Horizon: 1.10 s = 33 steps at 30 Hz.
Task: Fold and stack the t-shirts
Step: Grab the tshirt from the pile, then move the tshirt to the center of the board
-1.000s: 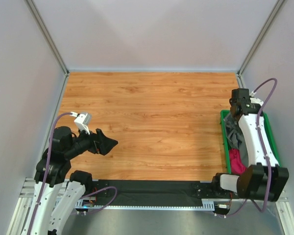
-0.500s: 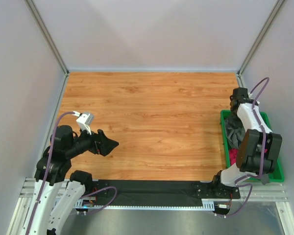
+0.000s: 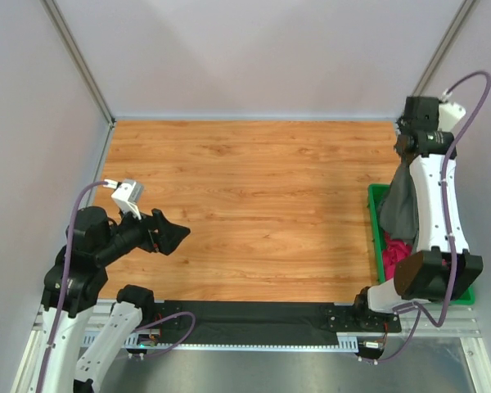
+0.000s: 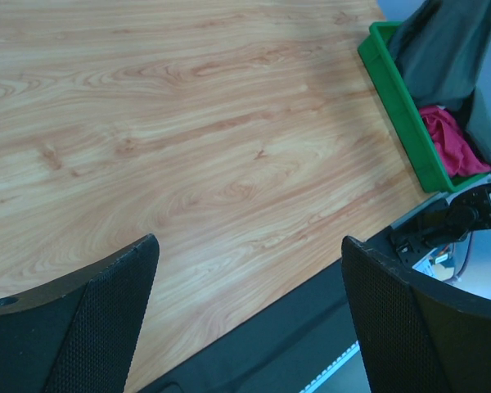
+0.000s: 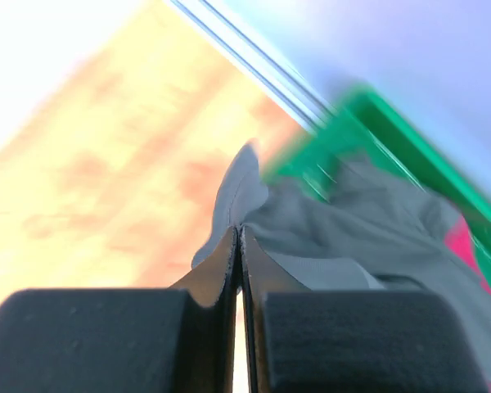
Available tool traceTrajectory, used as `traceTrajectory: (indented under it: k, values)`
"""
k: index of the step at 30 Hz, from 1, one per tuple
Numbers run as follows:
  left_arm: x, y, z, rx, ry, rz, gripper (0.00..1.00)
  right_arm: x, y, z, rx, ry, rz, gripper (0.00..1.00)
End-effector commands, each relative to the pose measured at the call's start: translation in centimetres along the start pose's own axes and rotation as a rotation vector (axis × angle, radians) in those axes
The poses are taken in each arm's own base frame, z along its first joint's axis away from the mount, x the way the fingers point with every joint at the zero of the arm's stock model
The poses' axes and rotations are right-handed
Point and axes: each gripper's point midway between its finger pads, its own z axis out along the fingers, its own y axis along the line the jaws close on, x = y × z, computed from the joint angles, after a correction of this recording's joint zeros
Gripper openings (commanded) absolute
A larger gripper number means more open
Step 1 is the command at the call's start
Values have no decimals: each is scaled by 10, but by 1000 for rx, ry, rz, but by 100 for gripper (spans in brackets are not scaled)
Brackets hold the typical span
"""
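Note:
The dark grey t-shirt (image 3: 403, 205) hangs in a long drape from my right gripper (image 3: 408, 158), which is shut on a pinch of its cloth above the green tray (image 3: 372, 201). In the right wrist view the fingertips (image 5: 240, 229) are pressed together on the grey t-shirt (image 5: 352, 233), whose lower end still trails into the tray. The magenta-pink t-shirt (image 3: 398, 250) lies crumpled in the tray beneath it. My left gripper (image 3: 178, 236) hovers open and empty over the left side of the table. The left wrist view shows its spread left gripper (image 4: 247, 246) and, far off, the grey shirt (image 4: 446, 49) and pink shirt (image 4: 450, 143).
The wooden table (image 3: 254, 205) stretches between the two arms. The green tray (image 4: 397, 98) sits against the right wall at the table's right edge. A black strip (image 3: 254, 315) runs along the near edge between the arm bases. Grey walls enclose three sides.
My right gripper shut on the grey t-shirt down in the tray, then rose and moved back, pulling the shirt up out of it. The left arm drew slightly left.

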Motion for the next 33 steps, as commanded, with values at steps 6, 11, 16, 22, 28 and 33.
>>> traceTrajectory:
  k: [6,11,16,22,28,33]
  values:
    - [-19,-8,-9,-39,-21,-143,96,-73,123,-242,-636,-390,-56,0]
    - [-33,-5,-16,-91,-81,-189,96,6,142,-299,-894,-217,-116,0]
    - [-34,1,-15,-127,-97,-230,97,163,146,-358,-1340,204,-389,0]
    - [-7,6,20,-84,40,-323,97,234,124,-317,-1298,369,-557,66]
    - [32,-23,91,53,168,-275,100,227,61,-155,-713,391,-457,85]
    - [81,-24,168,-40,375,-144,100,245,45,-89,-513,462,-401,84]
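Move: Above the bin's far end, the shut right fingers already hold the grey t-shirt, its lower part hanging into the bin. The middle of the bare table lies about 44 cm to this hand's left, 16 cm back and 25 cm below. The green bin's middle is some 16 cm back, 3 cm right and 21 cm down; the pink shirt inside it, 22 cm back, 4 cm left and 22 cm down. From the left hand, the table middle is roughly 19 cm right, 3 cm ahead and 27 cm below. Swinging the held t-shirt up about 20 cm and some 38 cm left out of the bin, the right hand arcs back and down over the table, turning counter-clockwise, and opens to let go, then retreats right and sinks above the cloth. The left hand, staying open, rises slightly, then drops and reaches right towards the shirt's near end. ##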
